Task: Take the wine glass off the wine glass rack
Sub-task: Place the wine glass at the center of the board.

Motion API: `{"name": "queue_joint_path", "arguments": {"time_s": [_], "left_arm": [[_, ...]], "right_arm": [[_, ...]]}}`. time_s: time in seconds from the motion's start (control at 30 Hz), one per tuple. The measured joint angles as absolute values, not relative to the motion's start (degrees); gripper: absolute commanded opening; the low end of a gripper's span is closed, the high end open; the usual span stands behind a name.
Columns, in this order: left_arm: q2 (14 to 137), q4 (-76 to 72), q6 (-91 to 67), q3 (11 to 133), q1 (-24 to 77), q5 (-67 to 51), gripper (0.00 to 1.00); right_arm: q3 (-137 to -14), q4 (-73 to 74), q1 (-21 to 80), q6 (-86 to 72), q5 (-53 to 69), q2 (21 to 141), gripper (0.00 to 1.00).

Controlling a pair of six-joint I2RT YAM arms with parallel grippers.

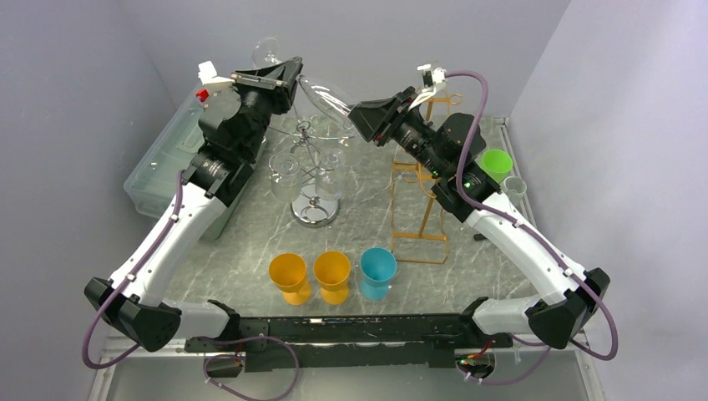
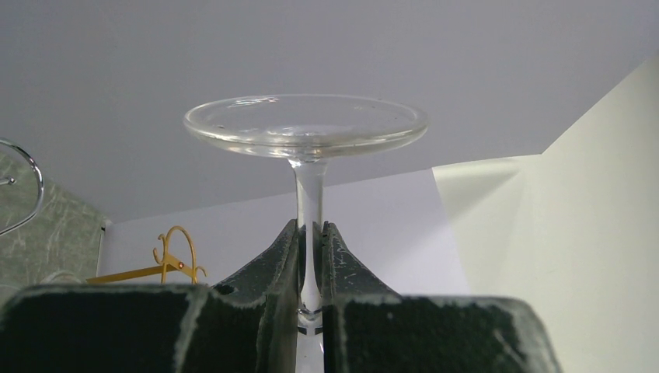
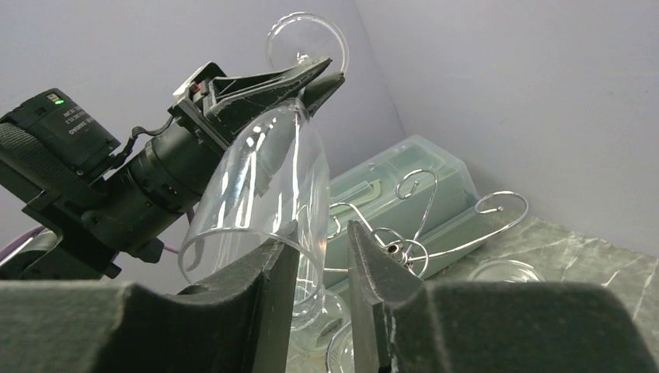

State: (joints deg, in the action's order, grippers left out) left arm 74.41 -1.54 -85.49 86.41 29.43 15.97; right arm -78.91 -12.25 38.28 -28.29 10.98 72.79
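The clear wine glass [image 1: 326, 96] is held tilted in the air above the chrome wine glass rack [image 1: 316, 209]. My left gripper [image 1: 294, 71] is shut on its stem. In the left wrist view the stem [image 2: 308, 210] runs up between the pads to the round foot [image 2: 305, 124]. My right gripper [image 1: 357, 117] is at the bowl's mouth. In the right wrist view the bowl [image 3: 264, 179] leans toward the camera and its rim wall passes between the fingers [image 3: 272, 264], with a gap left. The rack's wire hooks [image 3: 435, 233] lie behind.
Other glasses [image 1: 285, 171] hang on the rack. A gold wire stand [image 1: 422, 200] is to its right, with a green cup [image 1: 496, 163] beyond. Two orange cups [image 1: 289, 274] and a blue cup [image 1: 377, 269] stand in front. A clear bin [image 1: 163, 163] lies left.
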Motion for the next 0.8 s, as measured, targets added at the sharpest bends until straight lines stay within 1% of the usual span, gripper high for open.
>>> {"name": "queue_joint_path", "arguments": {"time_s": [0.07,0.17,0.3,0.37,0.43,0.53,0.6,0.67,0.8], "left_arm": [[74.41,-1.63,-86.13,86.06,29.39,15.97,0.0],[74.41,-2.0,-86.54,85.6,29.39,15.94,0.0],[74.39,-2.76,-87.2,85.06,29.39,15.92,0.0],[74.35,-2.85,-87.2,84.84,29.39,15.92,0.0],[74.32,-2.85,-87.33,84.58,29.36,15.94,0.05],[74.28,-2.81,-87.15,84.55,29.32,15.9,0.21],[74.08,-2.7,-86.46,84.55,29.28,15.75,0.35],[73.93,-2.31,-85.21,84.55,29.3,14.55,0.54],[73.52,-2.2,-82.37,84.05,29.65,11.75,0.72]], "right_arm": [[-78.91,-12.45,38.33,-28.84,10.9,73.34,0.25],[-78.91,-12.64,38.35,-29.67,10.55,73.6,0.17],[-78.91,-13.08,38.35,-30.24,9.32,73.65,0.0],[-78.91,-13.17,38.35,-30.57,8.71,73.82,0.0],[-78.91,-13.1,38.35,-30.74,8.03,73.91,0.0],[-78.91,-13.02,38.59,-30.98,7.31,73.91,0.0],[-78.91,-13.02,38.85,-31.16,6.74,73.91,0.0],[-78.91,-13.06,39.07,-31.29,5.91,73.91,0.0],[-78.91,-12.97,39.09,-31.38,4.05,73.87,0.0]]}}
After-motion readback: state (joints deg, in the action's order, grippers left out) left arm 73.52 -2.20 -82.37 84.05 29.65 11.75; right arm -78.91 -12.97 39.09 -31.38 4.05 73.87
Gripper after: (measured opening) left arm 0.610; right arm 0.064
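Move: Between the two grippers hangs the wine glass, foot up and leaning, its stem still in the left fingers. The middle of its bowl lies about 6 cm left of the right hand, 4 cm ahead and 2 cm above. From the left hand the bowl is some 6 cm right, 4 cm back and 2 cm lower. The silver rack's middle stands 27 cm below the left hand and 3 cm back. The gold rack's is roughly 18 cm right of the right hand, 5 cm ahead, 25 cm below. Closing its part-open fingers, the right hand pinches the wall of the bowl near the rim while easing about 1.5 cm forward. Only once that grip is shut does the left hand, having sunk just under 1 cm, spread its fingers wide and let go of the stem, slipping another 1 cm or so right, back and a little down. ##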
